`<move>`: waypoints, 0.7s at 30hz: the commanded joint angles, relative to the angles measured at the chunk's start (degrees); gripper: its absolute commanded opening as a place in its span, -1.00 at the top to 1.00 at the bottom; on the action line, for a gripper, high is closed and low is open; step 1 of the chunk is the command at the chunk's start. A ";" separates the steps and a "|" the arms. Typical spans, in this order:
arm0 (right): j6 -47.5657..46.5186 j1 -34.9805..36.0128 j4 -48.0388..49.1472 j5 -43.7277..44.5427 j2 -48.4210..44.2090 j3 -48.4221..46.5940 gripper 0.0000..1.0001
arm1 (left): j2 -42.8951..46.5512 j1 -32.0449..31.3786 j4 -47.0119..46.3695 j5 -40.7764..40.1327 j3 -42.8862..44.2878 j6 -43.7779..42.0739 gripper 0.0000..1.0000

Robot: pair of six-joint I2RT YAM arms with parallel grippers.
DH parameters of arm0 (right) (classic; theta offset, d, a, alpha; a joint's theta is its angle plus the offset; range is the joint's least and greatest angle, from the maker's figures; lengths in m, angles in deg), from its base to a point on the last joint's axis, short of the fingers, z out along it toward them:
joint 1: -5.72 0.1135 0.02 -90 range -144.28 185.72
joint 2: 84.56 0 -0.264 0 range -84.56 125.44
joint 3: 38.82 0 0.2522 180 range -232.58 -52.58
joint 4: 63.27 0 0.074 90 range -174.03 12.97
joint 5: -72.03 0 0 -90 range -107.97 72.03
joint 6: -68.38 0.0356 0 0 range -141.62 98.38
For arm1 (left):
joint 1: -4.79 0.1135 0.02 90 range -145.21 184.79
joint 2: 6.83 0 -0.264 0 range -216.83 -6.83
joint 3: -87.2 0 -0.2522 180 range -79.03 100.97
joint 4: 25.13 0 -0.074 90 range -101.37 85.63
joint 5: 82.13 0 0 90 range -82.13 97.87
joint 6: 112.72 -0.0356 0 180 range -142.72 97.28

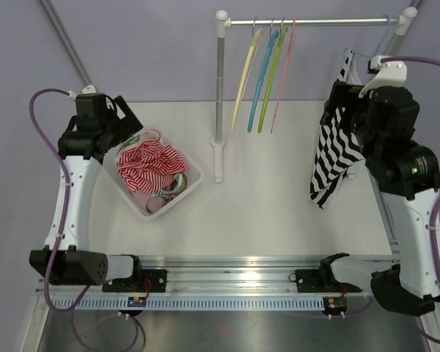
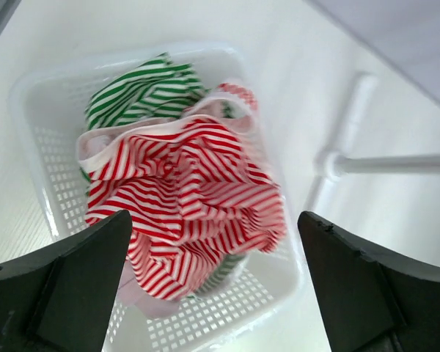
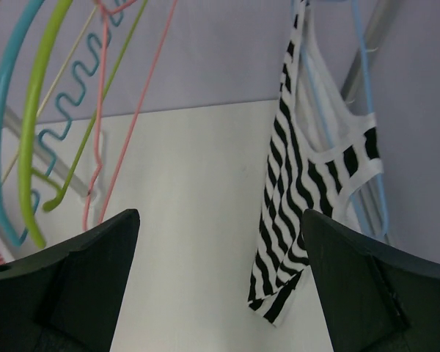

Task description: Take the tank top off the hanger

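Note:
The black-and-white striped tank top (image 1: 330,158) hangs on a pale blue hanger (image 1: 378,45) at the right end of the rail. In the right wrist view the tank top (image 3: 290,220) droops from the hanger (image 3: 367,110), just right of centre. My right gripper (image 1: 337,110) is close beside the garment and stands open (image 3: 220,213), nothing between its fingers. My left gripper (image 1: 132,125) hovers open (image 2: 213,217) over the white basket (image 2: 51,73), gripping nothing; a red-striped garment (image 2: 191,191) lies below it.
The white basket (image 1: 194,187) at the left holds the red-striped garment (image 1: 150,165) and a green-striped one (image 2: 132,92). The rack's upright pole (image 1: 220,95) stands mid-table. Several empty coloured hangers (image 1: 268,73) hang from the rail (image 1: 315,22).

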 commanded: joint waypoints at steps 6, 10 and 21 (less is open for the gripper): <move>-4.79 -15.49 0.95 2.43 14.34 -12.92 -0.99 | 22.36 -2.84 -2.01 12.55 -6.52 -9.26 -0.98; -8.92 -23.03 1.13 -6.76 20.67 -17.49 -0.99 | 30.80 -3.64 -2.89 21.57 -13.46 -11.64 -0.98; -9.98 -31.59 -5.55 -23.30 37.37 -33.83 -0.37 | 38.64 -13.57 0.71 18.01 -18.75 -15.42 -0.98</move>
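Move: The blue hanger carrying the black-and-white tank top is some 19 cm ahead of the right hand, 15 cm to its right and 3 cm below. The tank top's middle hangs about 18 cm ahead, 10 cm right and 18 cm below; the empty pink hanger, 18 cm ahead, 17 cm left and 5 cm down. From the left hand the blue hanger is roughly 11 cm ahead, 86 cm right and 14 cm higher. Right hand reaches about 15 cm forward and right to the blue hanger, starts closing; left draws back. ##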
